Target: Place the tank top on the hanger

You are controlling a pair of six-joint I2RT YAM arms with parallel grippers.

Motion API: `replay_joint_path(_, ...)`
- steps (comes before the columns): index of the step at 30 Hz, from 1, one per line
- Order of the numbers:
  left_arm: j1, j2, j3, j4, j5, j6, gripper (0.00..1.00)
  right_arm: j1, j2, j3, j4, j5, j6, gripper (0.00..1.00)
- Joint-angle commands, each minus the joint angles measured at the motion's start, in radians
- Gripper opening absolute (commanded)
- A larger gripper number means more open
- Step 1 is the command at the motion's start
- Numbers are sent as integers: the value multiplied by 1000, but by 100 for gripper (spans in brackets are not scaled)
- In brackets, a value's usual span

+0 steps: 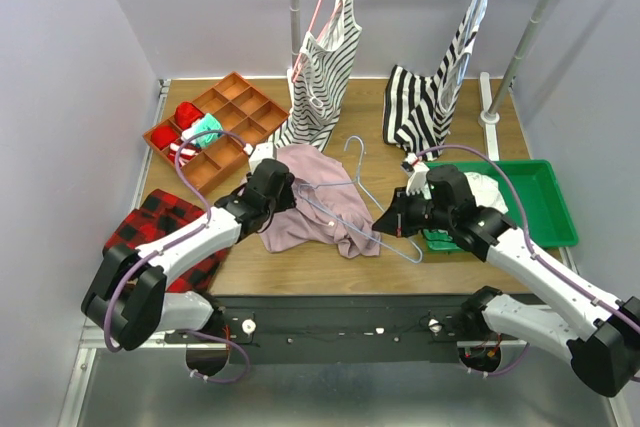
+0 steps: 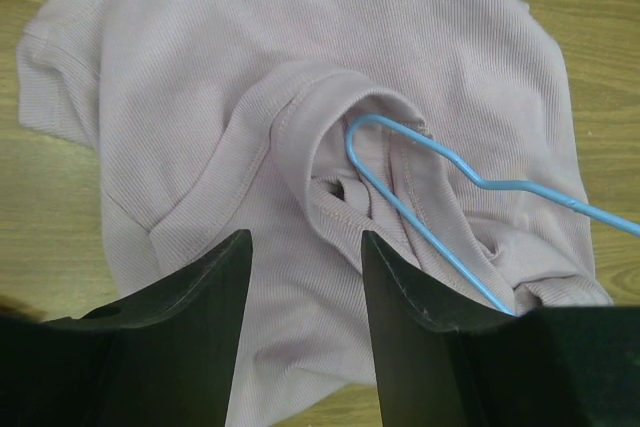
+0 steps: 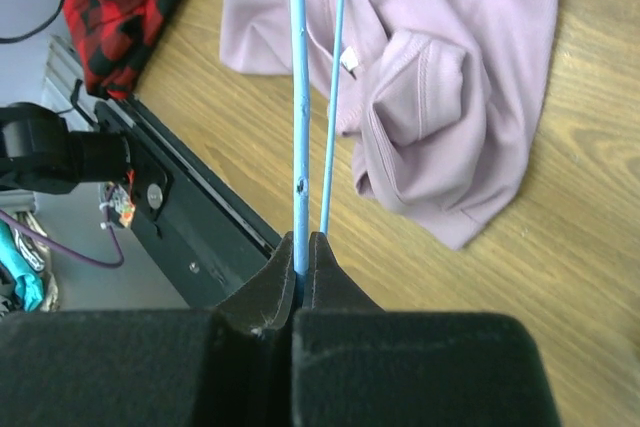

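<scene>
The mauve-pink tank top (image 1: 318, 202) lies crumpled on the wooden table; it also shows in the left wrist view (image 2: 200, 67) and the right wrist view (image 3: 470, 57). The pale blue wire hanger (image 1: 365, 187) lies over it, one end pushed into a fabric opening (image 2: 400, 162). My right gripper (image 1: 392, 219) is shut on the hanger's wire (image 3: 299, 127) at its right end. My left gripper (image 1: 283, 187) is open, its jaws just above the tank top's left part, holding nothing; in its wrist view (image 2: 305, 257) fabric fills the gap between the jaws.
An orange compartment tray (image 1: 215, 127) with red and teal items sits back left. Two black-and-white striped tops (image 1: 325, 72) (image 1: 435, 97) hang from a rail behind. A green tray (image 1: 545, 197) holding a white garment is at right. A red-black plaid cloth (image 1: 165, 227) lies front left.
</scene>
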Motion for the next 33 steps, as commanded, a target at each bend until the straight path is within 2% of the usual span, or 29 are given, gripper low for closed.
replay_joint_path(1,25,-15,-13,-17,-82,9,57,9,-6,-40,144,-37,29,1)
replay_joint_path(6,36,54,23,47,-62,23,56,13,-1,-42,154,-39,29,1)
replay_joint_path(15,35,199,124,61,-82,41,50,13,8,-63,172,-39,29,1)
replay_joint_path(16,35,206,122,63,-87,38,49,16,9,-63,173,-40,28,1)
replay_joint_path(19,35,204,113,76,-105,43,33,16,17,-72,189,-42,28,1)
replay_joint_path(20,35,207,115,75,-108,55,24,14,20,-72,195,-46,26,1)
replay_joint_path(22,35,219,121,69,-118,64,18,16,34,-72,204,-49,23,1)
replay_joint_path(23,35,222,121,66,-116,67,11,14,37,-72,209,-52,23,1)
replay_joint_path(26,35,213,113,70,-108,72,0,17,49,-74,224,-60,19,1)
replay_joint_path(33,19,137,121,26,-78,74,0,22,83,-69,308,-105,3,1)
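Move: The neckline edge of the mauve tank top lies about 4 cm ahead of the left hand and 3 cm below it, straight in line. The hanger's end lies in that opening, some 4 cm ahead, 2 cm to the right and 2 cm below. The wooden tray sits about 15 cm ahead and 16 cm to the left. From the right hand, which already holds the hanger, the neckline edge lies roughly 14 cm ahead, 17 cm left and 9 cm below. Forward and a little down, after a small swing to its left and back, the left hand reaches about 4 cm to the tank top's neckline edge; its half-open fingers shut there and pinch the fabric. Meanwhile the right hand keeps its grip on the hanger's bar and eases it some 2 cm to the left and slightly forward, deeper into the neck opening. ##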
